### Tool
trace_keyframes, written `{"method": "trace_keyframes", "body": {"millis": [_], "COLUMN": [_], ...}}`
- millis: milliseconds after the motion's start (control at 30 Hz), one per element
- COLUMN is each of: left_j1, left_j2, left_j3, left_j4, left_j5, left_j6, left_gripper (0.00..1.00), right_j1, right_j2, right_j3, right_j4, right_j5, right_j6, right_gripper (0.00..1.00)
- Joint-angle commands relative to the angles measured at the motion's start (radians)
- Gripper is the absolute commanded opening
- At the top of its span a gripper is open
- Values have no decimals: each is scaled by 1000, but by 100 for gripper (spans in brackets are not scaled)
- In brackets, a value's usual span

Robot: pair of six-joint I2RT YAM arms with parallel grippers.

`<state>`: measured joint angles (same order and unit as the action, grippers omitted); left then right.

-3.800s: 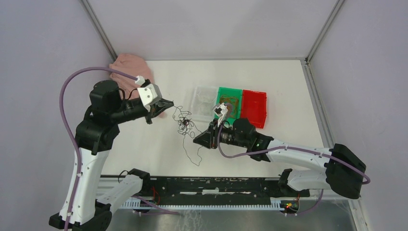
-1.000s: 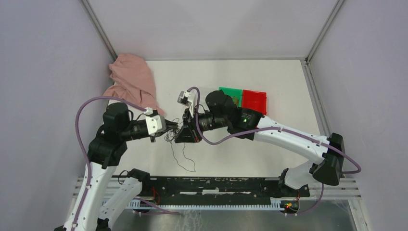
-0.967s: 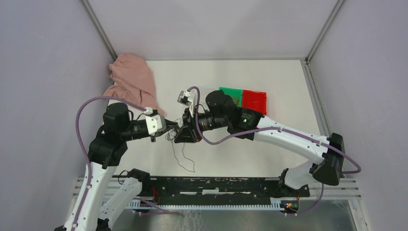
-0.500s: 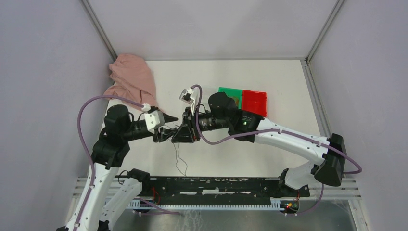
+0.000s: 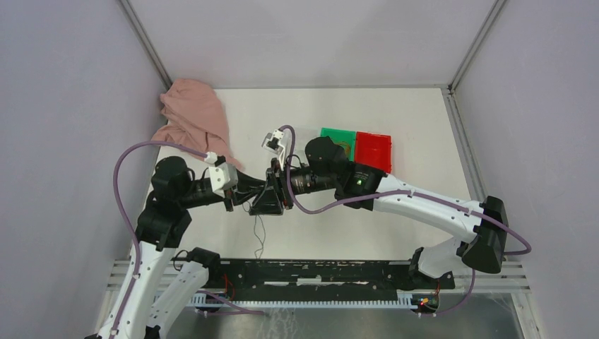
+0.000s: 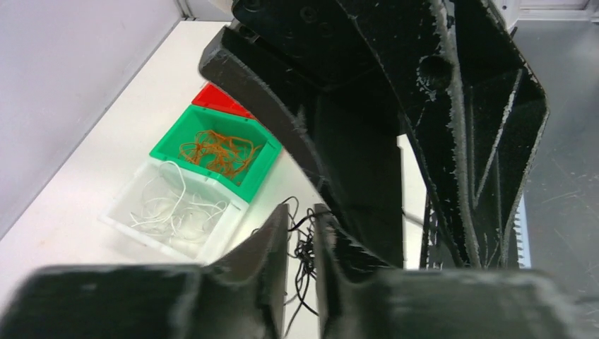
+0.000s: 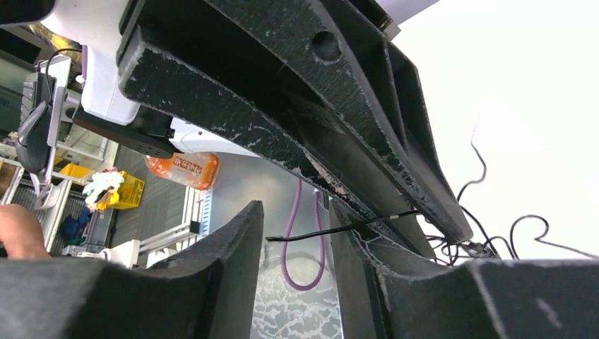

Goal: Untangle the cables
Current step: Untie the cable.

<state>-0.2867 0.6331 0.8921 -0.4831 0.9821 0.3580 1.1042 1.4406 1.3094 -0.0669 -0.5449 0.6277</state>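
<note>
The cables are a small wad of thin black wires (image 6: pixel 305 256) held up above the white table, with one strand (image 5: pixel 259 236) trailing toward the near edge. My left gripper (image 6: pixel 300 220) stands just over the wad, its jaws a narrow gap apart, and wires show through that gap. My right gripper (image 7: pixel 295 236) faces it fingertip to fingertip, open. A loose black wire end (image 7: pixel 318 233) crosses its gap without being clamped. In the top view the two grippers (image 5: pixel 256 188) (image 5: pixel 258 207) overlap at the table's middle left.
A green bin (image 6: pixel 215 152) holds orange wires and a clear bin (image 6: pixel 173 208) beside it holds whitish wires. A red bin (image 5: pixel 372 150) stands to their right. A pink cloth (image 5: pixel 194 113) lies at the back left corner.
Both grippers were shut on the tangle a few seconds ago and their jaws have since parted. The left wrist has rolled and pushed in against the right gripper. The hanging strand has slid nearer the front edge.
</note>
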Motion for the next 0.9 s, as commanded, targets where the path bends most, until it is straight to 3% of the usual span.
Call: {"method": "trace_keyframes", "body": {"millis": [0,100,300,500,867], "left_j1": [-3,-3,-3,-3,-3], "left_j2": [-22,-32,-40,-29,-17], "left_j3": [-7,0,15,48,50], "left_j4": [126,138,141,160,340], "left_j5": [33,17,22,31,-1], "left_j6": [-120,-143,-169,-207,-426], "left_gripper": [16,8,5,3,3], "right_j1": [-4,-6,-15,-15,-15], "right_j2": [-44,-95,-276,-393,-260], "right_j3": [17,12,-65,-158,-139], "right_j4": [43,-28,-110,-105,36], "right_j5": [32,109,340,532,469], "right_j6": [-7,-53,-172,-275,-339], "right_gripper": [50,63,80,81,82]}}
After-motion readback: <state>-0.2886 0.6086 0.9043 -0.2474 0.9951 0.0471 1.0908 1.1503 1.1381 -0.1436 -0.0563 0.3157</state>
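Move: The black cable's loose strand lies right at the left fingertips, about 2 cm back of their midpoint, and runs back to its end between the right pads, some 5 cm nearer the base. Its tangle hangs about 12 cm below the left hand, 1 cm back and 1 cm right; from the right hand that is roughly 5 cm ahead, 2 cm right and 12 cm down. From the left hand, the clear box stands about 19 cm ahead, 8 cm right and 29 cm down, the green box 21 cm ahead and 20 cm right. The left fingers close the rest of the way and pinch the black strand, then lift about 5 cm nearly straight up with a small tilt while keeping hold of it. The right fingers open wide and leave the cable end, that hand swinging about 10 cm to the right, up and forward away from the left gripper, then turning back down and a little left with its fingers still wide, about 7 cm farther forward than it began and turned some 25 degrees clockwise. ##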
